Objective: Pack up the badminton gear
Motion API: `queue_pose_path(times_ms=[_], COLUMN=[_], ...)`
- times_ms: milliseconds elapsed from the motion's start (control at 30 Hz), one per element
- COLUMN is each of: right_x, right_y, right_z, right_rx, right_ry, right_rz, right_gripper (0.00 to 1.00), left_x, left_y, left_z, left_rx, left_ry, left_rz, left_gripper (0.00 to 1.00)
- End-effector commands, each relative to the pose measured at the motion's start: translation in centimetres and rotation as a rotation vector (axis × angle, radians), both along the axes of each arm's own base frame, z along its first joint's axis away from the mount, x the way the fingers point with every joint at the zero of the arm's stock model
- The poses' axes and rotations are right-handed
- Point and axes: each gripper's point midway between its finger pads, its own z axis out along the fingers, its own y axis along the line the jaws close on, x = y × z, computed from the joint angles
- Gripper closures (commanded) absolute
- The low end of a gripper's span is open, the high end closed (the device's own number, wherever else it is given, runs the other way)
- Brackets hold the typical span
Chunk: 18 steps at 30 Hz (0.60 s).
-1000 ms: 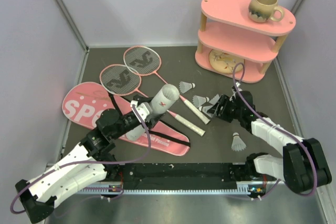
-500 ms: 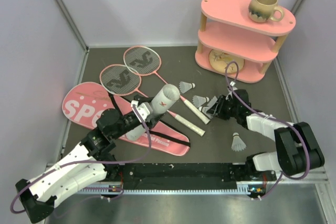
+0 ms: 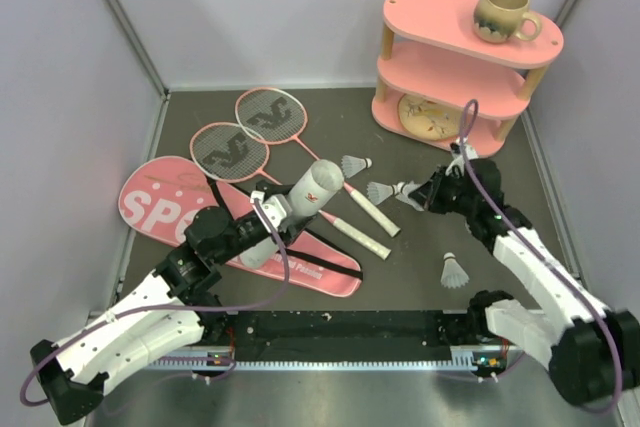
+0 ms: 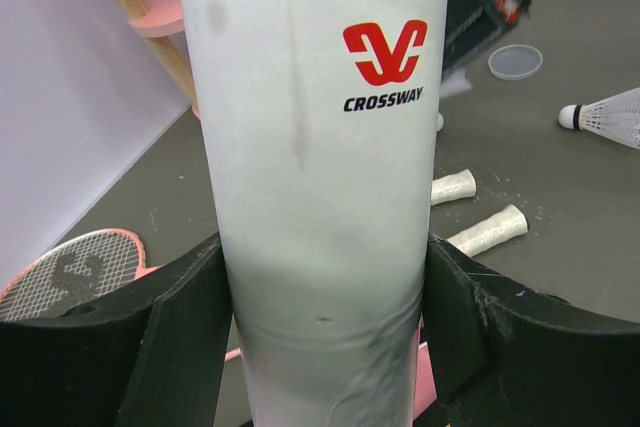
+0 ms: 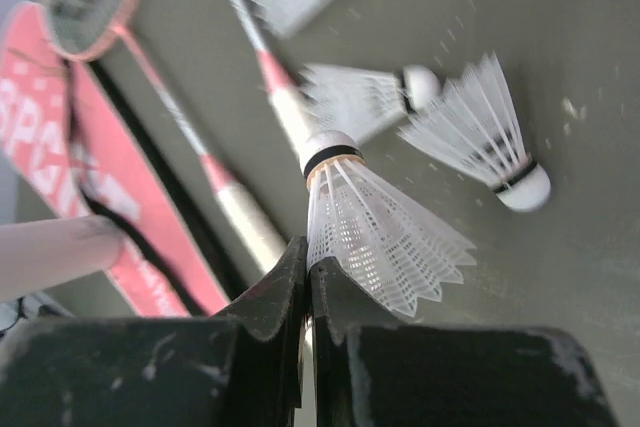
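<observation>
My left gripper (image 3: 268,229) (image 4: 325,332) is shut on the long white tube (image 3: 300,202) (image 4: 320,147), which is held tilted above the pink racket bag (image 3: 160,199). My right gripper (image 3: 418,193) (image 5: 308,259) is shut on the skirt edge of a white shuttlecock (image 5: 375,232), lifted well off the table. Other shuttlecocks lie near it (image 5: 365,97) (image 5: 480,137) (image 3: 355,164), and one sits alone nearer the front (image 3: 455,270). Two pink-framed rackets (image 3: 270,113) (image 3: 228,148) lie side by side, with their white handles (image 3: 368,239) pointing to the right.
A pink three-tier shelf (image 3: 450,72) stands at the back right with a beige mug (image 3: 503,13) on top. In the left wrist view a clear round lid (image 4: 515,61) lies on the table. Grey walls close in the table on three sides.
My right gripper has shut on a shuttlecock's skirt and lifted it up and back. The left arm and the tube have not moved.
</observation>
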Motion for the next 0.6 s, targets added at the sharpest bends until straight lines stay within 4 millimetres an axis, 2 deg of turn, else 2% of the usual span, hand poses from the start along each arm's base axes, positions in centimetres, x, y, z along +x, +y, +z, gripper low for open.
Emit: queue_pose_path(times_ms=[0, 33, 100, 133, 200, 233, 267, 300, 333, 367, 400, 433, 567], right_x=[-1.8, -2.5, -4.1, -4.4, -6.5, -7.2, -8.2, -8.7, -9.1, -8.9, -10.0, -10.5, -11.5], right_y=[0.5, 1.0, 2.3, 2.8, 4.2, 4.7, 5.9, 6.2, 6.6, 7.2, 8.0, 8.5, 10.5], right_z=[9.2, 12.6, 16.0, 19.2, 20.7, 23.5, 22.8, 23.2, 25.2, 25.0, 25.0, 26.2, 26.9], right_rx=[-0.032, -0.011, 0.03, 0.047, 0.07, 0.077, 0.065, 0.032, 0.016, -0.012, -0.015, -0.004, 0.019], right_ry=[-0.228, -0.292, -0.343, -0.398, -0.369, -0.416, -0.349, -0.352, -0.387, -0.366, -0.346, -0.368, -0.353], right_rz=[0.164, 0.2, 0.31, 0.347, 0.46, 0.501, 0.558, 0.588, 0.6, 0.607, 0.653, 0.672, 0.74], right_gripper=[1.0, 1.0, 1.0, 1.0, 1.0, 1.0, 1.0, 1.0, 1.0, 1.0, 1.0, 1.0, 1.0], left_x=[0.1, 0.2, 0.2, 0.1, -0.1, -0.2, -0.1, -0.1, 0.0, 0.0, -0.1, -0.2, -0.5], left_y=[-0.3, -0.3, -0.6, -0.7, -0.9, -1.0, -1.0, -1.1, -1.1, -1.2, -1.4, -1.5, -1.8], left_z=[0.2, 0.2, -0.1, -0.2, -0.5, -0.6, -0.8, -1.0, -1.0, -1.3, -1.4, -1.5, -1.6], left_rx=[-0.009, -0.007, 0.001, 0.003, 0.011, 0.015, 0.022, 0.028, 0.031, 0.038, 0.043, 0.046, 0.048], left_ry=[-0.008, -0.006, 0.002, 0.006, 0.01, 0.016, 0.021, 0.025, 0.024, 0.032, 0.036, 0.04, 0.047], left_rz=[-0.009, -0.007, -0.016, -0.024, -0.042, -0.045, -0.047, -0.047, -0.046, -0.05, -0.059, -0.068, -0.091], left_gripper=[0.91, 0.91, 0.91, 0.91, 0.9, 0.9, 0.9, 0.9, 0.9, 0.9, 0.9, 0.9, 0.9])
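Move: The right gripper already holds a shuttlecock about 10 cm above the table. The open mouth of the tube lies some 24 cm to its left, 8 cm back and 22 cm above. Below it, two loose shuttlecocks lie about 5 cm ahead and 2 cm left, and 9 cm ahead and 8 cm left; the near racket's handle is 13 cm left, 4 cm back. From the left gripper, holding the tube, the mouth is 3 cm ahead, 7 cm right and 11 cm above. Keep the right fingers shut on the shuttlecock and lift fast, about 28 cm up, away from the loose ones; as you rise, sweep left and draw back some 10 cm each, towards the tube's mouth. Swing the wrist about 40 degrees counter-clockwise and level it so the cork leads. Keep the left grip on the tube, easing it slightly right and down. ##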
